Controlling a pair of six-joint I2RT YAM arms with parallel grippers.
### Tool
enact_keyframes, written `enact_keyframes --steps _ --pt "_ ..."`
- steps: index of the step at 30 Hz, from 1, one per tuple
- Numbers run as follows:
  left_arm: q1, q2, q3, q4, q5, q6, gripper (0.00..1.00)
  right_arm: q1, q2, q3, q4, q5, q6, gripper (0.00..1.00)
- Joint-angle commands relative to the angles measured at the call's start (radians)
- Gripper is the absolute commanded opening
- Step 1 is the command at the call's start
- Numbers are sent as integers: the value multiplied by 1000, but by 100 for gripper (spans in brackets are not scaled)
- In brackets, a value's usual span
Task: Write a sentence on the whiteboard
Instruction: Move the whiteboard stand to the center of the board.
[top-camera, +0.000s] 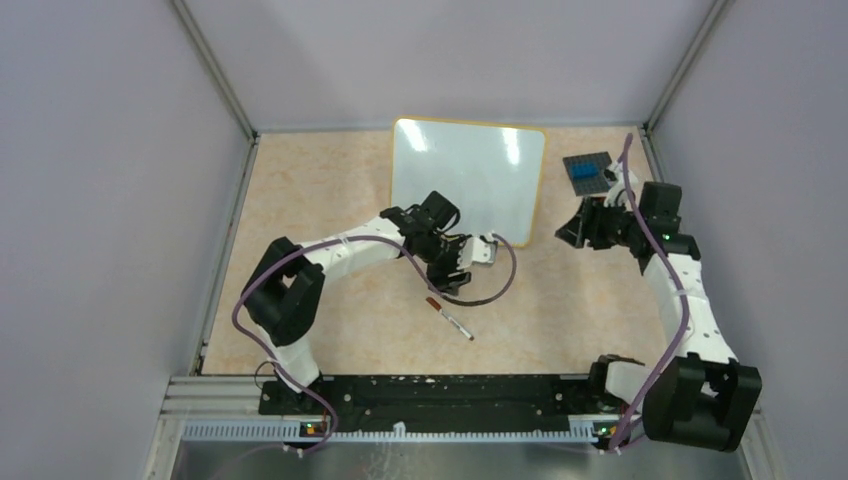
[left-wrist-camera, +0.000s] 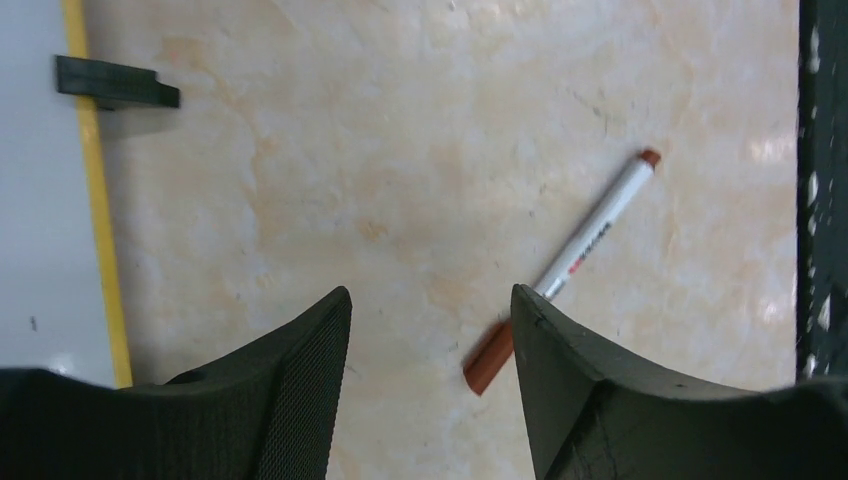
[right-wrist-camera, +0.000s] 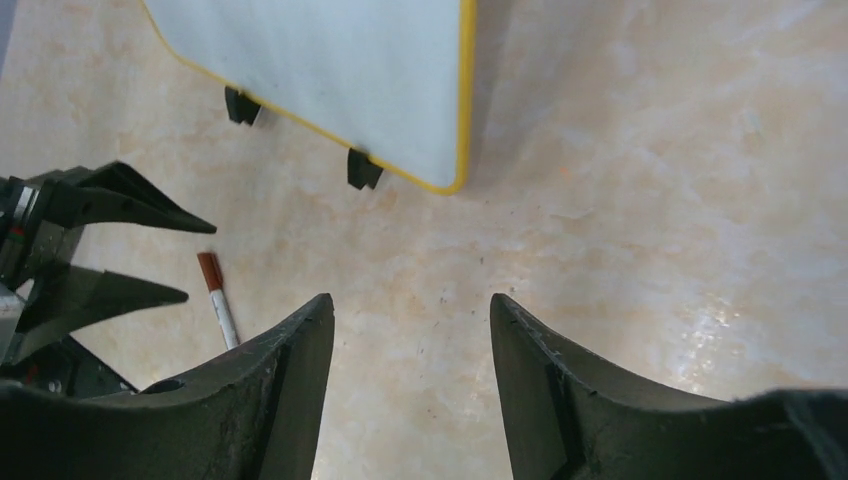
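The whiteboard (top-camera: 468, 180) stands at the back middle, white with a yellow rim and black feet. It also fills the left edge of the left wrist view (left-wrist-camera: 40, 200) and the top of the right wrist view (right-wrist-camera: 330, 70). The sentence is out of view; the board's face shows only glare. A white marker with a reddish-brown cap (top-camera: 450, 318) lies flat on the table. My left gripper (top-camera: 455, 262) hangs open above it, the cap (left-wrist-camera: 490, 365) beside its right finger. My right gripper (top-camera: 575, 232) is open and holds nothing, off the board's right corner.
A dark grey studded plate with blue bricks (top-camera: 587, 170) sits at the back right. The left arm's purple cable (top-camera: 490, 285) loops over the table in front of the board. Grey walls close in the left, right and back sides.
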Motion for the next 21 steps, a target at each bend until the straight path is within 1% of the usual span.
enact_keyframes --steps 1,4,5,8,14,18,21 --pt "-7 -35 -41 -225 -78 381 65 134 -51 -10 -43 97 -71 57" --pt "-24 -35 -54 -236 -79 423 62 188 -62 -18 -63 135 -81 57" --pt "-41 -38 -69 -227 -89 434 61 222 -65 -22 -72 149 -85 56" --pt "-88 -35 -114 -184 -138 448 61 272 -78 -43 -74 188 -89 56" --pt "-154 14 -136 -151 -200 447 55 310 -85 -56 -59 211 -82 56" --pt "-184 42 -151 -131 -239 438 45 321 -85 -53 -57 231 -92 55" --pt "-185 53 -164 -110 -282 411 33 335 -82 -56 -50 264 -92 55"
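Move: Behind and below the left hand lies the marker, its middle about 8 cm back, 2 cm to the left and 8 cm down, its brown cap end pointing forward-left. The whiteboard's middle is some 22 cm ahead and 1 cm right, roughly level in height; its left foot is about 10 cm ahead and 5 cm left, its right foot 9 cm ahead and 8 cm right. From the right hand the marker is roughly 26 cm left, 15 cm back and 17 cm down. Sinking about 7 cm while drawing back some 6 cm, the empty left hand comes down onto the marker, shifting 4 cm left early on and turning about 25 degrees clockwise as its fingers tip more steeply down. The fingers narrow partway astride the barrel just behind the brown cap. The open right hand drifts 5 cm left, 4 cm back and 3 cm down, nearer the marker, turning slightly counter-clockwise. ##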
